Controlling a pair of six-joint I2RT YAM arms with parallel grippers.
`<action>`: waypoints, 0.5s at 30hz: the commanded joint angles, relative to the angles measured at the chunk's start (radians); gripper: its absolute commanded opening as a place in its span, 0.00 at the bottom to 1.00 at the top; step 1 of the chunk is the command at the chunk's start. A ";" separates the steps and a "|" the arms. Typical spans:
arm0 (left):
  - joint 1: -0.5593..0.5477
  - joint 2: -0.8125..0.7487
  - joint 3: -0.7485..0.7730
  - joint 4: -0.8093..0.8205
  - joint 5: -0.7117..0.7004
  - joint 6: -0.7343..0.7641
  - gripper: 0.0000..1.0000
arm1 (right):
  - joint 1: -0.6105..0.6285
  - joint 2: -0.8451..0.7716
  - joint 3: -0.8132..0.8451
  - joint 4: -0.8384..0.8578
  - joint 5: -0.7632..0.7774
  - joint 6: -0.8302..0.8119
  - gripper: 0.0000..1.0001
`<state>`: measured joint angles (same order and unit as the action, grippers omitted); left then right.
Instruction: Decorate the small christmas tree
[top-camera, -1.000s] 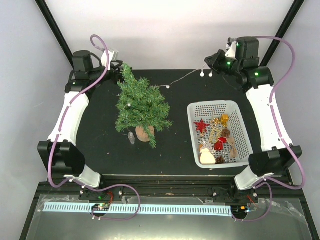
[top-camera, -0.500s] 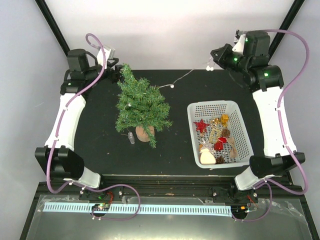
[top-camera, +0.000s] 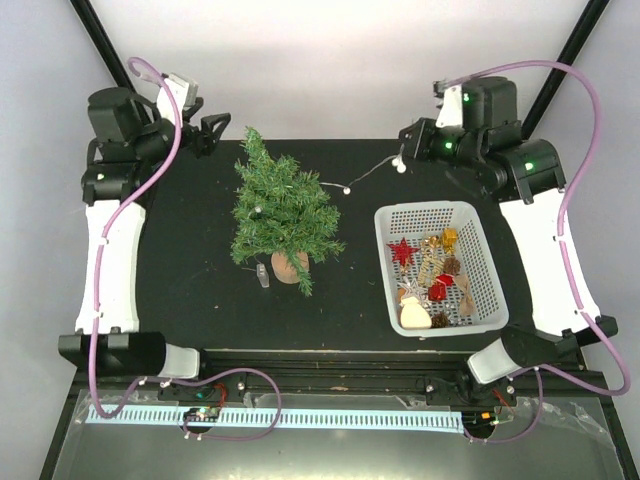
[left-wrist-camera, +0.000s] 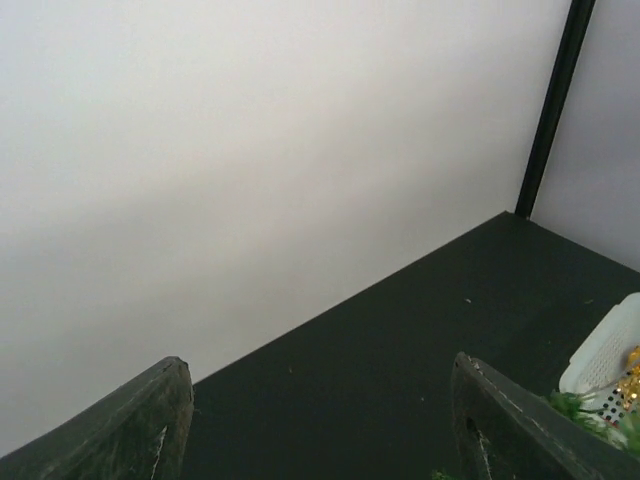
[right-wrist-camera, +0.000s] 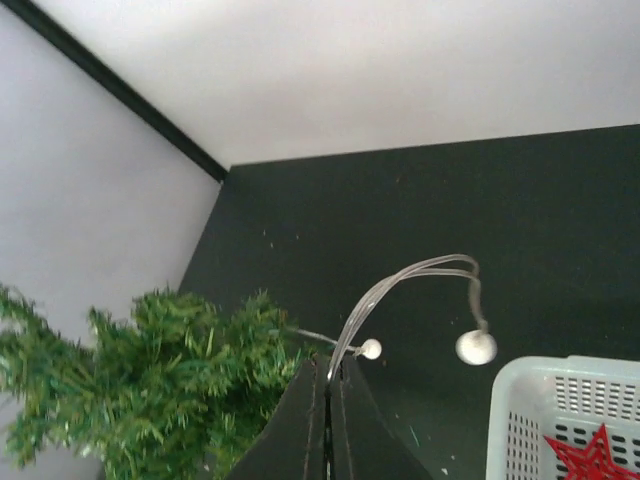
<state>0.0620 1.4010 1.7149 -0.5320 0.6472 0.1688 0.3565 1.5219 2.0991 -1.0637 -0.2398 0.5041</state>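
Note:
The small christmas tree (top-camera: 283, 208) stands upright on its tan base (top-camera: 290, 266) left of the table's middle; its green branches (right-wrist-camera: 150, 395) fill the lower left of the right wrist view. A thin light string (top-camera: 368, 175) with small white bulbs (right-wrist-camera: 476, 347) runs from the tree's branches to my right gripper (top-camera: 404, 156), which is shut on the wire (right-wrist-camera: 400, 290) at the far right of the table. My left gripper (top-camera: 213, 131) hangs open and empty at the far left, just left of the treetop; its dark fingers (left-wrist-camera: 150, 420) frame bare table and wall.
A white perforated basket (top-camera: 430, 210) sits at the right with a red star (top-camera: 402, 250), gold pieces and other ornaments inside; its corner (right-wrist-camera: 560, 410) shows below my right gripper. A small clear piece (top-camera: 263, 276) lies beside the tree base. Black frame posts (top-camera: 110, 60) stand at the back corners.
My left arm has swung left and away from the treetop. My right gripper has carried the light string toward the front of the table.

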 joint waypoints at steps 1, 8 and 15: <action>0.005 -0.093 0.064 -0.080 -0.024 0.030 0.71 | 0.101 -0.023 0.068 -0.114 0.122 -0.099 0.01; 0.004 -0.254 0.052 -0.083 0.138 0.038 0.72 | 0.229 -0.035 0.136 -0.152 0.167 -0.104 0.01; -0.048 -0.283 0.083 -0.096 0.343 -0.007 0.72 | 0.346 -0.051 0.181 -0.112 0.117 -0.128 0.01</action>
<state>0.0475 1.1084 1.7615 -0.5995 0.8585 0.1825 0.6582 1.5063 2.2593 -1.1984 -0.1078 0.4107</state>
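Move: The right gripper already pinches the light string; from it the tree's middle lies some 23 cm left, 3 cm ahead and 24 cm down, the ornament basket about 15 cm right, 4 cm ahead and 41 cm down. From the empty left gripper, that held part of the string is about 31 cm right and 5 cm back, nearly level, with the tree's middle 10 cm right, 2 cm back and 24 cm below. Pull the open left gripper back about 15 cm and up some 10 beside the tree, tipping its fingers up and then, late on, swinging them clockwise as it edges right towards the right gripper. Meanwhile carry the pinched light string back and left with the right gripper, rising slightly, round to the tree's near right side; turn that wrist a little counter-clockwise and keep both grips as they are. ##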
